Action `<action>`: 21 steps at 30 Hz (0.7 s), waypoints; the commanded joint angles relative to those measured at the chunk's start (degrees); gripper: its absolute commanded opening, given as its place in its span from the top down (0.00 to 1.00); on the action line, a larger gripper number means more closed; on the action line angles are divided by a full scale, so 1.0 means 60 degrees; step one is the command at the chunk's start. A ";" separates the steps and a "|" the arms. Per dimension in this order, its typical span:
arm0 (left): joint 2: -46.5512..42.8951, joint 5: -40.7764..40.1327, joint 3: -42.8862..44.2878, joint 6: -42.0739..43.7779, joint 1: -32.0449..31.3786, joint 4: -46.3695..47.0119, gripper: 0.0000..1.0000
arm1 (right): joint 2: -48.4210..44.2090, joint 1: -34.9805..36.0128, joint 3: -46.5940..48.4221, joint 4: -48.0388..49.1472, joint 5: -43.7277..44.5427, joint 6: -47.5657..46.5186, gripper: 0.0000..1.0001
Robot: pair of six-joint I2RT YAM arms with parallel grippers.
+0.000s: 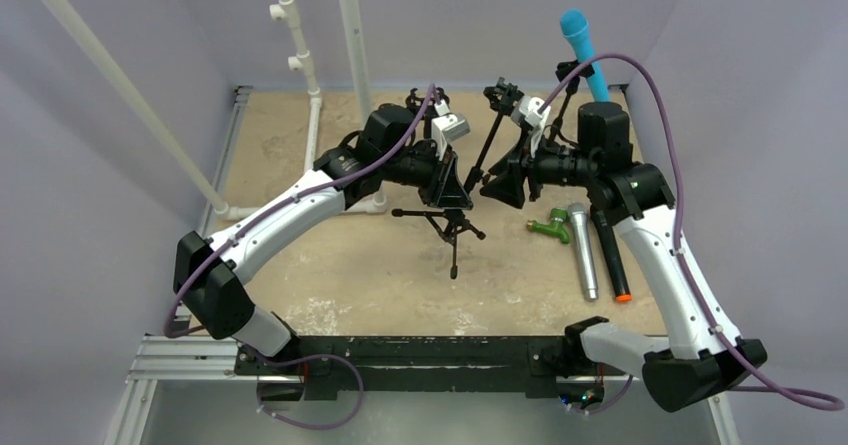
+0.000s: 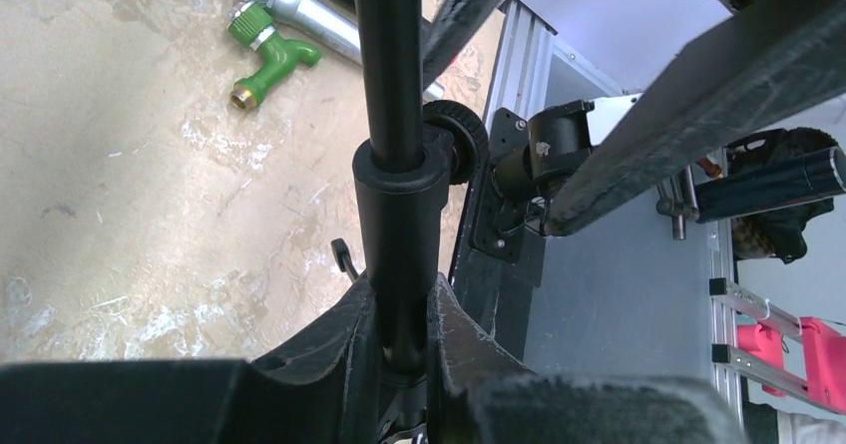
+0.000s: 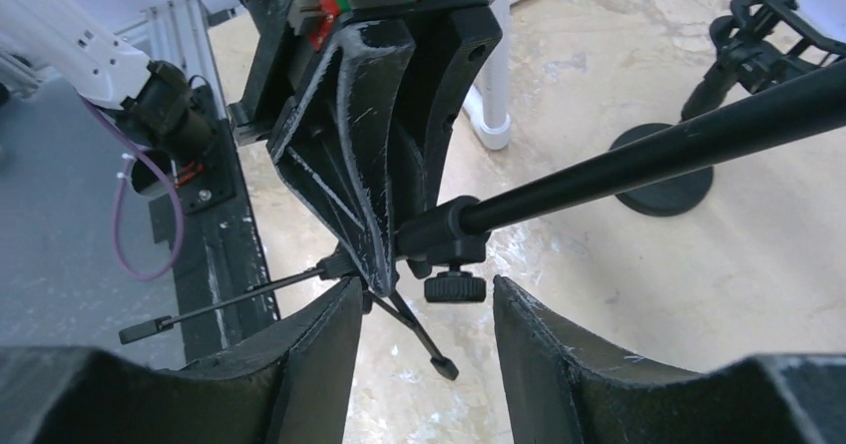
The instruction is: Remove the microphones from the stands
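Observation:
A black tripod stand (image 1: 452,227) is held up in the air above mid-table, its thin pole (image 1: 487,145) slanting up to a clip (image 1: 505,95) that looks empty. My left gripper (image 1: 452,180) is shut on the stand's lower tube (image 2: 399,215). My right gripper (image 1: 500,180) is open and empty, facing the left gripper (image 3: 379,135), with the pole (image 3: 648,160) and its knob (image 3: 454,286) just beyond its jaws (image 3: 427,314). A blue microphone (image 1: 577,35) sits upright in a second stand's clip (image 1: 568,69) at the back right, behind the right arm.
A silver microphone (image 1: 582,250), a black microphone with an orange end (image 1: 612,260) and a green tap (image 1: 548,227) lie on the table right of the tripod. A round-based stand (image 3: 663,180) with an empty clip stands at the back. White pipes (image 1: 300,55) rise at the back left.

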 commanded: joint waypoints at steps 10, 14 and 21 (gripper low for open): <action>-0.0763 0.0587 -0.0062 0.0189 -0.0038 0.0893 1.00 | 0.0367 -0.0067 -0.0184 0.0788 -0.0640 0.0578 0.78; -0.0702 0.0671 -0.0044 -0.0227 -0.0028 0.1001 1.00 | 0.0263 -0.0057 -0.0250 0.0779 -0.0113 0.0159 0.99; -0.0491 0.0973 0.0138 -0.1096 -0.0029 0.1220 1.00 | 0.0127 0.0828 0.0031 0.0128 0.3277 -0.2492 1.00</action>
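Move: The tripod stand's clamp knob sits just off the right hand's open fingertips, about 1 cm ahead, 1 cm left and 1 cm below. From that hand the green tap lies some 14 cm right and level with it, and the empty ring stand roughly 15 cm ahead and 11 cm left, both well below. From the left hand, already gripping the tripod's tube, the knob is about 3 cm ahead, 4 cm right and 3 cm up. Right hand eases about 1 cm forward and down, closing its fingers on the knob; left keeps the tube gripped. ##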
